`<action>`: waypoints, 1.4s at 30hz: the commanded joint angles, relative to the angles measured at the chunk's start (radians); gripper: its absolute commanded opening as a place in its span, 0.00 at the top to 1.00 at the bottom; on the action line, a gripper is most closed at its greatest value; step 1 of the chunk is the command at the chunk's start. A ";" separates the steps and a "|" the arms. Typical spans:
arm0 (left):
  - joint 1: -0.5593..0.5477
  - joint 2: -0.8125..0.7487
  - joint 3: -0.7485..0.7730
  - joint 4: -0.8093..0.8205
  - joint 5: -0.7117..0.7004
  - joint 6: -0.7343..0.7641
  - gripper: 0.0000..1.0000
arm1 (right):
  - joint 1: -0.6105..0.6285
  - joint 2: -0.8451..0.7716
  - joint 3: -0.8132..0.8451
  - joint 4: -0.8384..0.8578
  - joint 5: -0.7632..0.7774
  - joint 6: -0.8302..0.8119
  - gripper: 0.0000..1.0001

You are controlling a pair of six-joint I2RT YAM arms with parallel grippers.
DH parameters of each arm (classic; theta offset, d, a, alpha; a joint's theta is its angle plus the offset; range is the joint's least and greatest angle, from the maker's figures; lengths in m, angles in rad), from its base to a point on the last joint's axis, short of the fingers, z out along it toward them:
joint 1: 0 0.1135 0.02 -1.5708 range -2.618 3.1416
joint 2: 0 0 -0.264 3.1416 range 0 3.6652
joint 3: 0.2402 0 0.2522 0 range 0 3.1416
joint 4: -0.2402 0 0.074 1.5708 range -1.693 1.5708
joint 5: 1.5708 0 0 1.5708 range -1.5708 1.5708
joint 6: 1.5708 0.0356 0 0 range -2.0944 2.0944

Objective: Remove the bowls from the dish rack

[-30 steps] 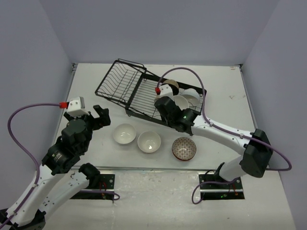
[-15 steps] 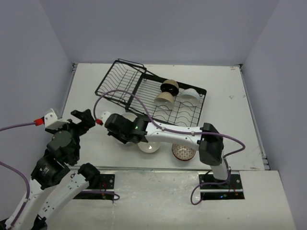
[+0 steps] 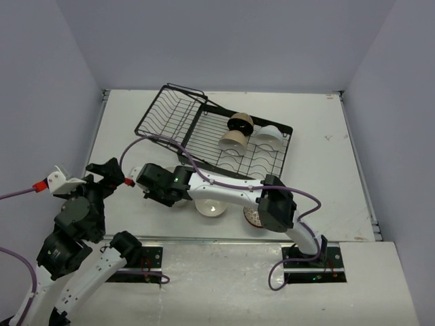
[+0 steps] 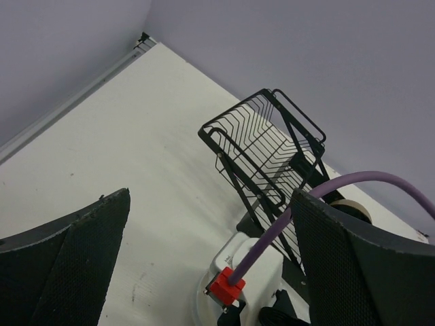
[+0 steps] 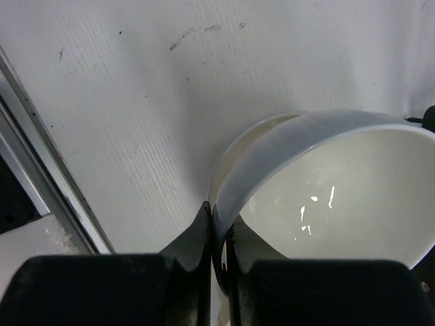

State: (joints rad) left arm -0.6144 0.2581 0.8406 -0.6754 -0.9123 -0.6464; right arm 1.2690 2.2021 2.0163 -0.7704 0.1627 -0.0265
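My right gripper [image 5: 219, 227] is shut on the rim of a white bowl [image 5: 333, 183], holding it tilted just above a second white bowl whose rim [image 5: 253, 133] shows underneath. In the top view this gripper [image 3: 152, 185] is at the table's front left, partly hiding the held bowl and the one below it. The black wire dish rack [image 3: 178, 119] holds a dark bowl [image 3: 240, 122], a beige bowl [image 3: 232, 140] and a white bowl [image 3: 269, 134]. A white bowl [image 3: 211, 202] and a patterned bowl [image 3: 253, 216] sit on the table. My left gripper [image 3: 109, 172] is open and empty, left of the right gripper.
The left wrist view looks between its open fingers [image 4: 75, 251] at the right wrist's white camera housing [image 4: 253, 268], its purple cable [image 4: 326, 193] and the dish rack [image 4: 262, 139]. The table's front metal edge [image 5: 30, 159] runs close to the held bowl.
My right arm has swung from the rack to the front left of the table carrying a white bowl. My left arm has pulled back to the left, still open.
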 commanded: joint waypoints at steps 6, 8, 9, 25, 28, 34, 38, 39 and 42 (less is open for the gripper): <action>0.004 -0.029 0.005 0.028 -0.023 -0.018 0.00 | -0.003 0.053 0.074 -0.053 -0.017 -0.046 0.96; 0.004 -0.034 0.002 0.030 -0.025 -0.018 0.00 | -0.008 0.062 0.078 -0.067 -0.025 -0.049 0.96; 0.004 -0.034 0.002 0.031 -0.025 -0.018 0.00 | -0.008 0.065 0.081 -0.070 -0.025 -0.050 0.95; 0.005 -0.031 -0.005 0.046 -0.007 -0.001 0.00 | -0.010 0.091 0.133 -0.204 0.046 -0.066 0.80; 0.004 -0.030 -0.006 0.050 -0.002 0.002 0.00 | -0.008 0.087 0.127 -0.210 0.049 -0.069 0.75; 0.004 -0.026 -0.006 0.051 0.003 0.005 0.00 | -0.010 0.096 0.121 -0.217 0.043 -0.072 0.67; 0.005 -0.022 -0.009 0.059 0.009 0.011 0.00 | -0.010 0.085 0.119 -0.222 0.040 -0.062 0.60; 0.004 -0.023 -0.009 0.060 0.010 0.014 0.00 | -0.008 0.079 0.119 -0.222 0.038 -0.059 0.60; 0.004 -0.020 -0.012 0.068 0.018 0.022 0.00 | -0.010 0.041 0.104 -0.198 0.017 -0.049 0.61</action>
State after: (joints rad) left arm -0.6144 0.2306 0.8371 -0.6544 -0.8928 -0.6426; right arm 1.2617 2.3196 2.1193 -0.9730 0.1905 -0.0719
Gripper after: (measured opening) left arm 1.000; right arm 0.393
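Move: The white bowl held in the right gripper is to go onto the left-hand white bowl on the table, whose middle lies about 5 cm ahead of this gripper, 3 cm to its right and some 9 cm below. The middle white bowl stands roughly 15 cm to the right and 1 cm ahead; the patterned bowl is about 33 cm right and 2 cm back. From the left gripper, the target bowl lies some 19 cm right, 6 cm ahead and 29 cm down. Lower the right gripper about 4 cm almost straight down, keeping the pinch on the white bowl's wall, to nest it in the bowl below. Then spread the fingers to roughly two-fifths open, one on each side of the wall, while easing a couple of centimetres to the right at that height and tipping the fingers to point more steeply down. ##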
